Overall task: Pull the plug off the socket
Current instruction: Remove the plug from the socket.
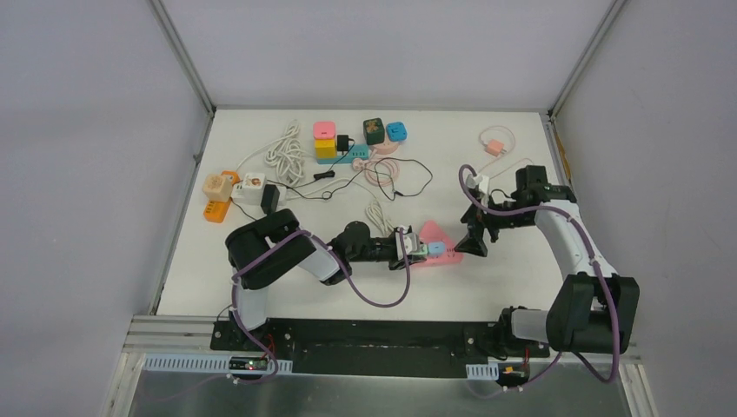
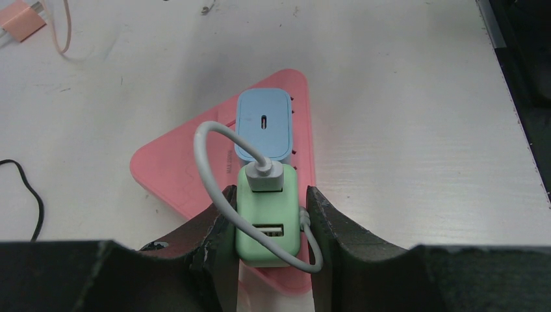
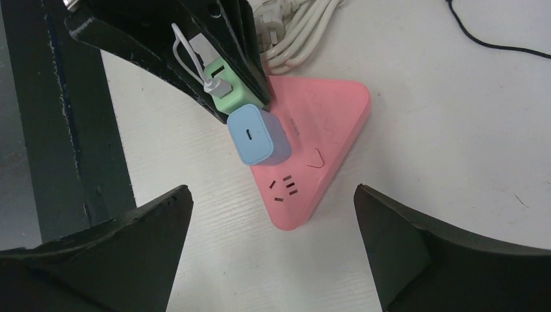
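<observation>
A pink triangular socket (image 1: 432, 233) (image 2: 175, 169) (image 3: 325, 123) lies flat near the table's middle. A green plug (image 2: 268, 214) (image 3: 230, 91) and a light blue plug (image 2: 263, 123) (image 3: 256, 136) stand in it side by side. My left gripper (image 1: 415, 248) (image 2: 269, 193) is shut on the green plug, one finger on each side. A short white cable (image 2: 205, 156) loops out of the plug's USB port past the jaws. My right gripper (image 1: 472, 246) (image 3: 271, 188) is open at the socket's free corner, touching nothing.
At the back stand pink and yellow cube adapters (image 1: 325, 139), a teal strip (image 1: 346, 157) and a coiled white cable (image 1: 285, 152). An orange strip with cube adapters (image 1: 219, 198) sits back left. A pink charger with its cord (image 1: 495, 146) lies back right. Thin black cables (image 1: 408, 178) trail between them.
</observation>
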`<state>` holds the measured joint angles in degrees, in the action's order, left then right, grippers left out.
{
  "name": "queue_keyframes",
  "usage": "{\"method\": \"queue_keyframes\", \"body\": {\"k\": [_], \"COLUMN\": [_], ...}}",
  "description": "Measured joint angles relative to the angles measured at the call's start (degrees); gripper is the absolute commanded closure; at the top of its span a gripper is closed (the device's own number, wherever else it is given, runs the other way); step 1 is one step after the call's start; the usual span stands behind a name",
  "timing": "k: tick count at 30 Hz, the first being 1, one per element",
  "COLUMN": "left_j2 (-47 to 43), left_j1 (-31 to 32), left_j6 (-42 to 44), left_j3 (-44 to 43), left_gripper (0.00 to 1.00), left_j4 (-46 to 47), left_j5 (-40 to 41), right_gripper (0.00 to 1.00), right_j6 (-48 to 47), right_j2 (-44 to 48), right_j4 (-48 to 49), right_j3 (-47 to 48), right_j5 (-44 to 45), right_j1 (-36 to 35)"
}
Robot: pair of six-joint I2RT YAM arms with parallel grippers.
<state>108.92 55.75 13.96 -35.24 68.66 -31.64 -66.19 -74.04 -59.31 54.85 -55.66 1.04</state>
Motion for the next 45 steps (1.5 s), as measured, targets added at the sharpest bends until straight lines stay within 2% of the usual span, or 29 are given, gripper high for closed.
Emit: {"method": "queue_keyframes", "body": {"k": [7, 15, 26, 39, 45], "left_j2": [0.5, 0.9, 1.4, 2.3, 2.6], "left_j1": [0.0, 0.0, -1.0, -3.0, -3.4], "left_j6": [0.0, -0.1, -2.7, -10.1, -11.5], "left_j3": [-0.3, -0.7, -1.6, -3.1, -3.6], "left_gripper": [1.00, 1.00, 1.00, 1.00, 1.00], "left_j4": [0.5, 0.9, 0.7, 0.4, 0.3], "left_j5": [-0.4, -1.0, -3.3, -7.1, -8.1], "right_gripper": [0.02, 0.11, 0.33, 0.51, 0.66], "right_j6": [-4.2, -9.2, -11.7, -13.5, -13.5], "right_j2": [0.8, 1.0, 1.0, 1.0, 1.0], "right_j4": [2.1, 7.0, 14.2, 17.1, 17.7], "right_j3": [-4.2, -7.9, -10.7, -11.9, -11.9], "right_j5": [1.0, 3.6, 8.3, 13.6, 14.8], "right_j1": [-4.3, -10.2, -15.8, -19.9, -20.9]}}
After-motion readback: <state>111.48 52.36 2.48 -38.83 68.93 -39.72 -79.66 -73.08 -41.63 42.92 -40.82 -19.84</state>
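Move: The blue plug that the right hand goes for sits about 5 cm to its left, 2 cm back and 8 cm below it. The pink socket's middle is also some 5 cm left, 1 cm back and 10 cm down, while the green plug lies about 9 cm left, 2 cm back and 7 cm down; the white cord bundle is roughly 18 cm left, 5 cm ahead and 11 cm down. From the left hand, the blue plug is about 4 cm right, level fore and aft, and 1 cm lower. The right hand sinks about 7 cm and goes some 4.5 cm left and slightly back onto the blue plug, turning counter-clockwise by roughly 25 degrees and tipping its fingers steeper, so that they straddle the plug just beside the left fingers; from wide open they narrow to under half, coming up against the plug's two sides. The left hand keeps its grip on the green plug, staying nearly in place while it rolls about 10 degrees around its finger line, its forward side dipping. ##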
